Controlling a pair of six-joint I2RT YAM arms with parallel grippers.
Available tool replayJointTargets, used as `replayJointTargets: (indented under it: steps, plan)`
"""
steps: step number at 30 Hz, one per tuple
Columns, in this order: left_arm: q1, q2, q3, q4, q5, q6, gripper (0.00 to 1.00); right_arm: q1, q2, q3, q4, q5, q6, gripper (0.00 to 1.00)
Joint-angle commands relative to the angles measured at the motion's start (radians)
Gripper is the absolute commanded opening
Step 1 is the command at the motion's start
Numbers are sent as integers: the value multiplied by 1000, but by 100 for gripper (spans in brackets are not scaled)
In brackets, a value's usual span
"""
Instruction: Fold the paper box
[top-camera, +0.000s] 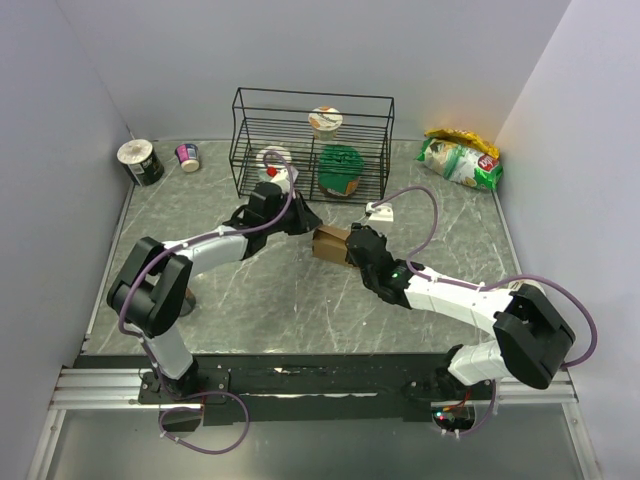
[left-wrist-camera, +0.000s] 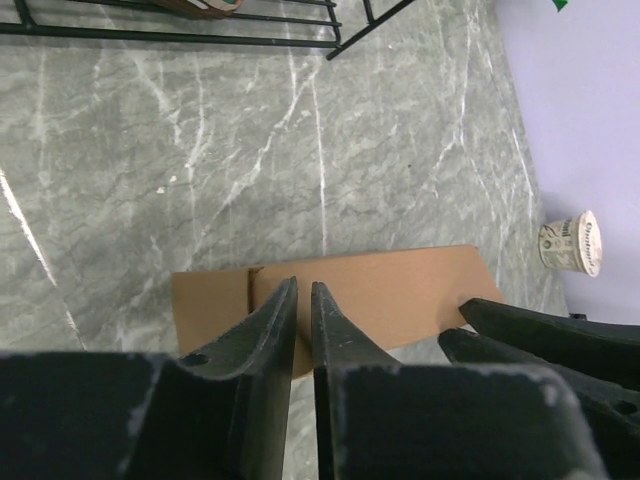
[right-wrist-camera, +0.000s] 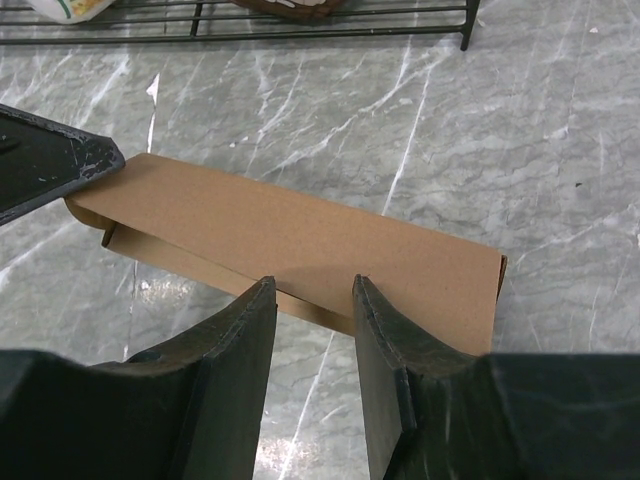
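Note:
The paper box (top-camera: 328, 243) stands on the marble table as a brown, oblong, opened-up cardboard box between my two grippers. In the left wrist view the paper box (left-wrist-camera: 400, 290) runs crosswise under my left gripper (left-wrist-camera: 303, 286). Its fingers are almost together with only a thin slit, and I see no cardboard between them. In the right wrist view my right gripper (right-wrist-camera: 310, 285) stands partly open, both tips at the near long edge of the paper box (right-wrist-camera: 300, 235), whose top flap sits slightly raised. From above, the left gripper (top-camera: 305, 222) is at the box's left end and the right gripper (top-camera: 352, 246) at its right end.
A black wire rack (top-camera: 312, 145) stands just behind the box, holding a green item (top-camera: 340, 170), with a cup (top-camera: 325, 121) on top. A can (top-camera: 140, 162) and small cup (top-camera: 188, 156) sit back left, a snack bag (top-camera: 460, 158) back right. Walls close three sides.

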Motion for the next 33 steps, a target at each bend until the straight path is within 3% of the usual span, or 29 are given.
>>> replayJointTargets:
  steps: [1, 14, 18, 19, 21, 22, 28, 33]
  plan:
    - [-17, 10, -45, 0, -28, 43, 16, 6, 36, -36, -116, 23, 6, 43]
    - [-117, 15, -88, -123, -267, 164, 15, 7, 39, -33, -124, 24, 7, 43]
    - [-94, -45, -77, -118, -252, 130, 35, 7, 43, -34, -127, 24, 10, 43]
    - [-88, -58, -75, -112, -249, 119, 46, 6, 42, -36, -129, 24, 12, 43]
    - [-69, -97, -69, -100, -231, 93, 53, 7, 40, -36, -129, 24, 13, 43]
    - [-62, -106, -68, -95, -221, 83, 64, 6, 39, -37, -127, 26, 10, 43]
    - [-11, -143, -113, 29, -97, -9, 89, 7, 34, -34, -133, 21, 9, 43]
    - [1, -132, -178, 107, -13, -62, 88, 7, 28, -37, -133, 23, 7, 43]
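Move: The paper box lies right at both hands. Its middle is about 5 cm right of the left hand, 3 cm back and 3 cm lower, so the nearly shut left fingertips are on its far left corner. From the right hand the middle is roughly 2 cm ahead, 2 cm left and 2 cm below. The wire rack's middle stands about 12 cm ahead and 2 cm left of the left hand; the green tub in it is some 10 cm ahead, 4 cm right. Already on the lid's left end, the left fingertips press down about 2 cm, the wrist rolling some 10 degrees with its left side rising. Then the fingers open wide and come free as the hand backs off about 3 cm left and slightly back, rising a little and rolling back. The right hand, fingers half open at the lid's near edge, sinks about 1 cm. ##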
